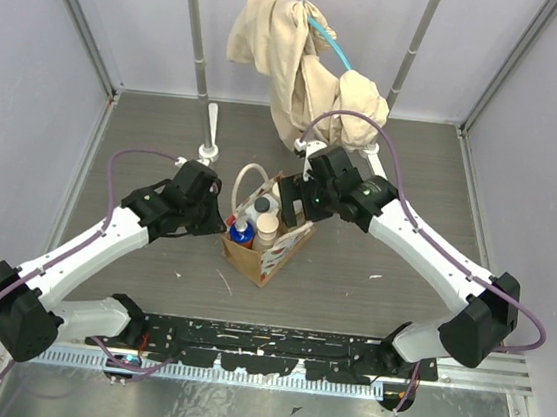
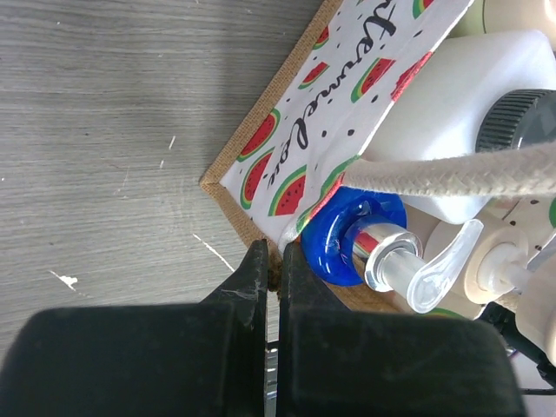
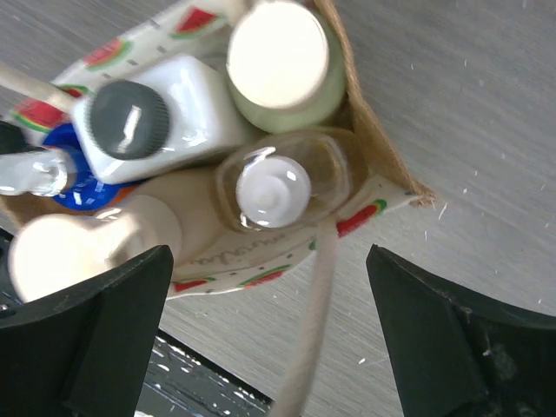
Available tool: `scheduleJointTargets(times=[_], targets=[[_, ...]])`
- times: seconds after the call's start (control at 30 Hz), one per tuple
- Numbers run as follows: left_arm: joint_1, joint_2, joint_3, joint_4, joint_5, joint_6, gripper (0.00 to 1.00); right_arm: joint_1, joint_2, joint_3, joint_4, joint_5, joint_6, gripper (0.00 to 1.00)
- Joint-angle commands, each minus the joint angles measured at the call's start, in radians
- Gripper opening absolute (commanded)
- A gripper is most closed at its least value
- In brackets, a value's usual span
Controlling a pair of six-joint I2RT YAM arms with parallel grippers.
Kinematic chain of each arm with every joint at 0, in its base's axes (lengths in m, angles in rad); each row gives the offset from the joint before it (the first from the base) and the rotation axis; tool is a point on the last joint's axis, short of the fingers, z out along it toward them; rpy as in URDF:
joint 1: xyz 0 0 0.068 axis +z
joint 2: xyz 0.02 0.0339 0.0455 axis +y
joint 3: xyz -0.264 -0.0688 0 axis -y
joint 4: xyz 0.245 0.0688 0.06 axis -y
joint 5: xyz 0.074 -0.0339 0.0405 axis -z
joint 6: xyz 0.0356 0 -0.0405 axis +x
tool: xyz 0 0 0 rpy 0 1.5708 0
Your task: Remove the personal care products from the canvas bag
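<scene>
The canvas bag (image 1: 273, 256) stands upright at the table's middle, its watermelon-print panel (image 2: 304, 130) facing the left wrist camera. My left gripper (image 2: 274, 261) is shut on the bag's brown rim at its near-left corner, beside the blue-capped bottle (image 2: 347, 234). Above the bag's far side my right gripper (image 3: 269, 252) hangs open, and a cream handle (image 3: 317, 304) runs loose between its fingers. Inside the bag are a white bottle with a dark cap (image 3: 182, 104), a cream-lidded jar (image 3: 278, 52), a clear bottle with a white cap (image 3: 274, 191) and a peach bottle (image 3: 78, 252).
A metal clothes rack (image 1: 199, 38) stands at the back with a beige garment (image 1: 305, 61) hanging from it. A white foot of the rack rests on the table behind the bag. A black mounting strip (image 1: 273, 344) runs along the near edge.
</scene>
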Motion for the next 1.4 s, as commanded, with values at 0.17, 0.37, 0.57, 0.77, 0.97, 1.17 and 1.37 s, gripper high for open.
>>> scheduleJointTargets(times=[0.17,0.37,0.57,0.77,0.97,1.17,1.37], targets=[[-0.007,0.017,-0.001,-0.062,0.016,-0.005,0.00,0.164,-0.029,0.201,0.017,0.119,-0.005,1.00],[-0.010,0.017,-0.003,-0.062,0.013,-0.003,0.00,0.243,0.062,0.243,-0.019,0.135,0.021,1.00],[-0.009,0.009,-0.005,-0.068,0.003,-0.002,0.00,0.275,0.081,0.204,-0.019,0.155,0.061,0.92],[-0.009,0.017,-0.009,-0.059,0.014,-0.002,0.01,0.276,0.066,0.156,-0.021,0.180,0.096,0.87],[-0.009,0.030,-0.009,-0.055,0.020,-0.005,0.01,0.276,0.084,0.138,-0.004,0.169,0.104,0.72],[-0.010,0.024,-0.015,-0.059,0.015,-0.006,0.02,0.276,0.085,0.134,0.030,0.155,0.107,0.49],[-0.010,0.024,-0.019,-0.057,0.017,-0.009,0.02,0.276,0.072,0.162,0.017,0.156,0.104,0.23]])
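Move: The beige pump bottle stands in the canvas bag about 7 cm left of the right hand and 4 cm back, its middle some 6 cm lower. The clear bottle is nearly under that hand, 1 cm ahead and 1 cm left; the dark-capped white bottle is 9 cm left and level with it, the blue pump bottle 13 cm left and 5 cm back, all lower. From the left hand the beige bottle lies about 11 cm to the right, level, slightly lower. The open right hand rises about 7 cm while swinging left and slightly back, passing over the bag's contents from the clear bottle, then sinks some 6 cm to bring its fingers astride the beige pump bottle's wide head, ending about 7 cm left and 4 cm back of where it began. There it stays while the fingers close to a little over half open and pinch the head from both sides, as the left hand stays in place with its shut fingers still gripping the near-left corner of the bag's rim. ##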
